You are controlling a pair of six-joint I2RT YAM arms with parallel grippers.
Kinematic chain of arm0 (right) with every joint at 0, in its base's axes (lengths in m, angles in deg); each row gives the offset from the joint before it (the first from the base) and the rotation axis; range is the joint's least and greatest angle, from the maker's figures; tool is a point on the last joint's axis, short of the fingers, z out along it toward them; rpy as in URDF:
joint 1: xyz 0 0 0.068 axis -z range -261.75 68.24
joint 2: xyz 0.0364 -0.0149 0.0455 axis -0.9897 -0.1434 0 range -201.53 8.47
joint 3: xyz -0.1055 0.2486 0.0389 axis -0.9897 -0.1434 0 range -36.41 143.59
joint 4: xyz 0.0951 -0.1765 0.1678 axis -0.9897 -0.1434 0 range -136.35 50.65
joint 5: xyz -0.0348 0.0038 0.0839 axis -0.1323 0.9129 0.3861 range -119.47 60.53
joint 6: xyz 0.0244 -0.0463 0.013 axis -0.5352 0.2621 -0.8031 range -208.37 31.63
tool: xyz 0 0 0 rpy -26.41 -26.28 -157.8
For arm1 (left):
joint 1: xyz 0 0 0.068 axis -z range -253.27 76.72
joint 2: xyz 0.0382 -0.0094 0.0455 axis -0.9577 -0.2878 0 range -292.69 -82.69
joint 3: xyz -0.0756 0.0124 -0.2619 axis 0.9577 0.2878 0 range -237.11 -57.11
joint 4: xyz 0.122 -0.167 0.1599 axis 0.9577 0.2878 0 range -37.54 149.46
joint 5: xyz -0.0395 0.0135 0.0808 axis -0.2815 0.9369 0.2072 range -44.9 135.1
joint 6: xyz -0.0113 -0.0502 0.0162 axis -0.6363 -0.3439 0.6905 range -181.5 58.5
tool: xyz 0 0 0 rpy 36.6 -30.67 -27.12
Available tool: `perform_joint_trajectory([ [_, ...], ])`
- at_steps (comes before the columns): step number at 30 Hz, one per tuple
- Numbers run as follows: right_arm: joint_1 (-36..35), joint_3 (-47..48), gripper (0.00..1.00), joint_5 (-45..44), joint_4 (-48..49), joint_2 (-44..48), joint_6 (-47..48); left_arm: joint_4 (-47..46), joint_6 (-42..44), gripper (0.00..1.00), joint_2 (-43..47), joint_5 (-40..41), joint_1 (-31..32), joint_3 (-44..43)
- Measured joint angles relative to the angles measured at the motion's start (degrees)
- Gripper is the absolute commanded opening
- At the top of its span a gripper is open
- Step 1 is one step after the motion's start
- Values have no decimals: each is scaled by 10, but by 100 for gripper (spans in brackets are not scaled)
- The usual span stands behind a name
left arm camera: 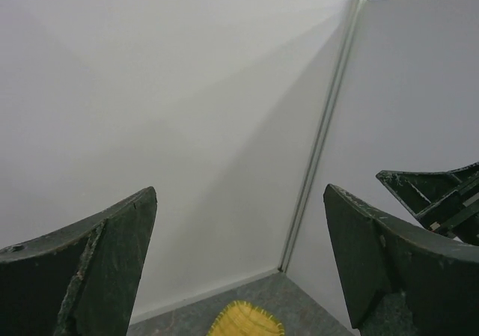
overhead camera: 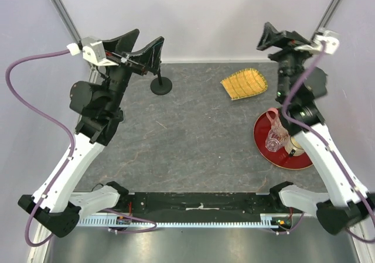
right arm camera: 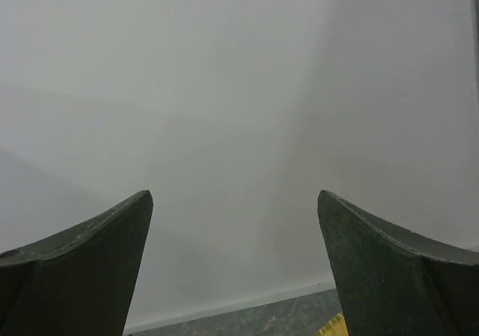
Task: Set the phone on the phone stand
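Note:
The black phone stand [overhead camera: 161,86] stands at the back left of the grey table; its round base shows, but its post top is hidden behind my left gripper. The phone does not show in any view. My left gripper [overhead camera: 150,36] is raised above the stand, open and empty. In the left wrist view it [left arm camera: 239,201] looks at the white back wall. My right gripper [overhead camera: 270,37] is raised at the back right, open and empty. In the right wrist view it [right arm camera: 233,201] also faces the wall. Its fingers [left arm camera: 441,197] show in the left wrist view.
A yellow woven mat [overhead camera: 245,82] lies at the back right and also shows in the left wrist view [left arm camera: 245,319]. A round red plate [overhead camera: 296,160] at the right holds a clear glass object [overhead camera: 275,134]. White walls enclose the table on three sides.

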Motion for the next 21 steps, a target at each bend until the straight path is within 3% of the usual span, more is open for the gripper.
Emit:
perform_joint_trajectory([
  [4, 0, 49, 98, 9, -17, -104, -18, 18, -6, 100, -35, 27, -26, -2],
  [10, 0, 44, 98, 65, -19, -241, -54, 36, -123, 100, -134, -14, -174, 27],
  [13, 1, 63, 98, 128, -16, -298, -76, 17, -203, 100, -201, -57, -250, 70],
  [16, 2, 169, 98, 226, -27, -399, -100, -29, -275, 100, -258, -95, -302, 121],
  [21, 0, 260, 98, 343, -43, -504, -143, -103, -381, 100, -345, -120, -341, 149],
])
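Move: The phone lies flat on the table about 9 cm ahead of the left hand, 21 cm to its left and some 57 cm below. The phone stand is roughly 22 cm ahead of that hand, 3 cm left and 50 cm down. From the right hand the stand is about 16 cm ahead, 38 cm left and 46 cm below; the yellow cloth is 17 cm ahead and 2 cm left, the red plate 10 cm back and 10 cm right, both about 53 cm below. Neither hand touches anything; both come down with empty, wide-open fingers. The left sinks some 33 cm towards the phone stand's level, also going forward and leftward, and tips its fingers down by about 50 degrees with some roll. The right goes forward and down over the cloth's side, then swings left towards the stand, turning counter-clockwise and tipping down. ##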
